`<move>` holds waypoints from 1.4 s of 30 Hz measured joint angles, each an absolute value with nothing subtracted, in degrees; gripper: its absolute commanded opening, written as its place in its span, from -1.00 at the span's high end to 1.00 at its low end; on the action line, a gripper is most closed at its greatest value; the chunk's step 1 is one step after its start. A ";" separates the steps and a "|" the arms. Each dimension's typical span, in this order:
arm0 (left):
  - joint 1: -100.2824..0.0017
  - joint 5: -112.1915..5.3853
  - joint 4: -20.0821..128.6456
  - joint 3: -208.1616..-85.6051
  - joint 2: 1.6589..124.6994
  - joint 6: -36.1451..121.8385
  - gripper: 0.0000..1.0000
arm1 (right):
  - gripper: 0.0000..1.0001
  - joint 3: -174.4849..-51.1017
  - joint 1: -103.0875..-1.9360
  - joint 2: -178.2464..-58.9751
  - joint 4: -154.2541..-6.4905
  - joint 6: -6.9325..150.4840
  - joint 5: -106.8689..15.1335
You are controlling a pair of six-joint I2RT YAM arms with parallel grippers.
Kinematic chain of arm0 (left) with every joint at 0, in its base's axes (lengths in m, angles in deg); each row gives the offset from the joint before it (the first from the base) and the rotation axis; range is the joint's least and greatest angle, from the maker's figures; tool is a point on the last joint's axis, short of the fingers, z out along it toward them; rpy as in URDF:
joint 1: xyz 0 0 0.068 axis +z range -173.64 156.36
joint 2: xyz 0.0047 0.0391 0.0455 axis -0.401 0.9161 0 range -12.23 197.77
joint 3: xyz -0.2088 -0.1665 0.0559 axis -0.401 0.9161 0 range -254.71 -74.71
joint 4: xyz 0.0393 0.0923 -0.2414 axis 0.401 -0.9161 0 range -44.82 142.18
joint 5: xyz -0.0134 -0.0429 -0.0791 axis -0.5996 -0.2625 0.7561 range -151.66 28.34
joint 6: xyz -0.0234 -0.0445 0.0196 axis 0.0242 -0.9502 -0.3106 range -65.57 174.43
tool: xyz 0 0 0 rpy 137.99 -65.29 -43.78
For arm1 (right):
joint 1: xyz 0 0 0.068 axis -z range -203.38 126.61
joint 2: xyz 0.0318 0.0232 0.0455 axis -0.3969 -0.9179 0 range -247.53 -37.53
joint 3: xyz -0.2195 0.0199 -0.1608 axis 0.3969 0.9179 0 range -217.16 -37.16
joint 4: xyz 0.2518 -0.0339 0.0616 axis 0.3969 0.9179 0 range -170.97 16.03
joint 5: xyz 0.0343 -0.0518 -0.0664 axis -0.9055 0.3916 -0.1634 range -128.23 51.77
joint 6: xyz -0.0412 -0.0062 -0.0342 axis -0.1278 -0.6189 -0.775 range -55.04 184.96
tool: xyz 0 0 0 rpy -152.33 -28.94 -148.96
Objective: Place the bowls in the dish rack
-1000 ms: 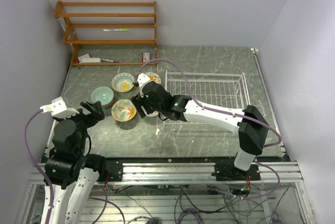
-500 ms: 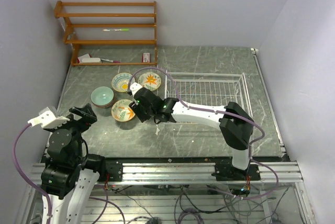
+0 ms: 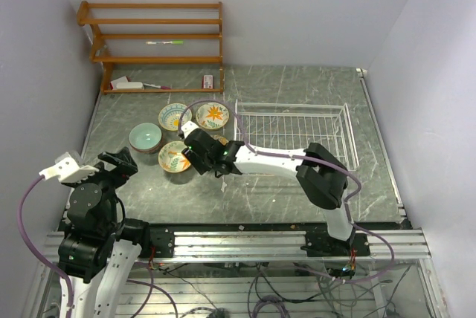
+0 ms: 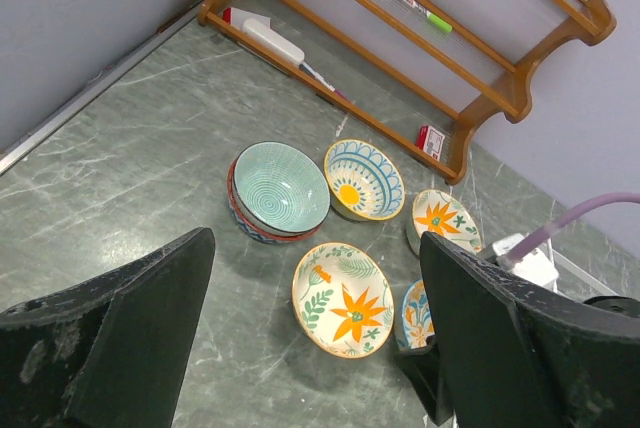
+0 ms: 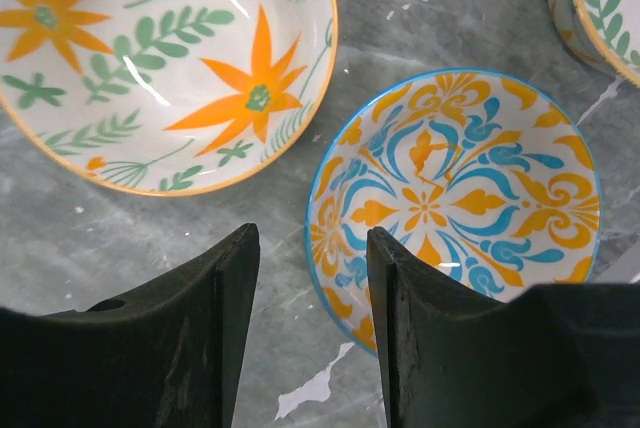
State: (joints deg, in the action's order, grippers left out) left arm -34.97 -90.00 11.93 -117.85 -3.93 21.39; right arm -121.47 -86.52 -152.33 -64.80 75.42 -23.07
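Several bowls lie left of the white wire dish rack (image 3: 291,105), which holds nothing. A pale teal bowl (image 4: 280,186) sits nested in a reddish-brown one. Beside it are a blue-and-yellow bowl (image 4: 364,179), an orange-flower bowl (image 4: 444,219) and a leaf-and-flower bowl (image 4: 345,298). My right gripper (image 5: 312,233) is open and straddles the near rim of a blue-and-orange bowl (image 5: 480,188). One finger is outside the rim and the other is over the inside. In the top view this gripper (image 3: 196,156) hides that bowl. My left gripper (image 4: 318,240) hangs wide open, high above the bowls.
A brown wooden shelf unit (image 3: 152,43) stands at the back left with a marker (image 3: 164,41) and small items on it. Walls close in on the left and the back. The rack sits near the table's right edge.
My right arm has moved down onto the bowls, and its jaws have narrowed around the blue-and-orange bowl's rim. My left arm pulled back toward its base and has held still since.
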 measured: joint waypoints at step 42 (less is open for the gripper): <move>-34.97 -90.00 11.91 -117.85 -4.04 21.39 -0.89 | 1.00 -112.95 -86.74 -128.86 -74.53 76.27 -36.55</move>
State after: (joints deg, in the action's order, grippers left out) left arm -34.97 -90.00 11.91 -117.85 -4.04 21.39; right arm -112.95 -86.74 -128.86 -74.53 76.27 -36.55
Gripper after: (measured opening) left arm 0.947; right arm 0.040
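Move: The blue-rimmed floral bowl sits close under the right hand, its middle about 6 cm ahead, 4 cm to the right and 5 cm down. The leaf bowl is about 5 cm ahead and 8 cm left, the star bowl some 18 cm ahead and 3 cm right; the dish rack's middle is roughly 10 cm ahead and 29 cm right. From the left hand the floral bowl is some 15 cm ahead, 25 cm right and 26 cm down. The right hand's fingers pinch the floral bowl's rim on its near-left side, after sinking about 3 cm and easing 2 cm forward with the half-open gripper. Keeping that grip, the hand then lifts fast, some 18 cm up and 7 cm back, the fingertips swinging up about 30 degrees with a slight counter-clockwise turn. ##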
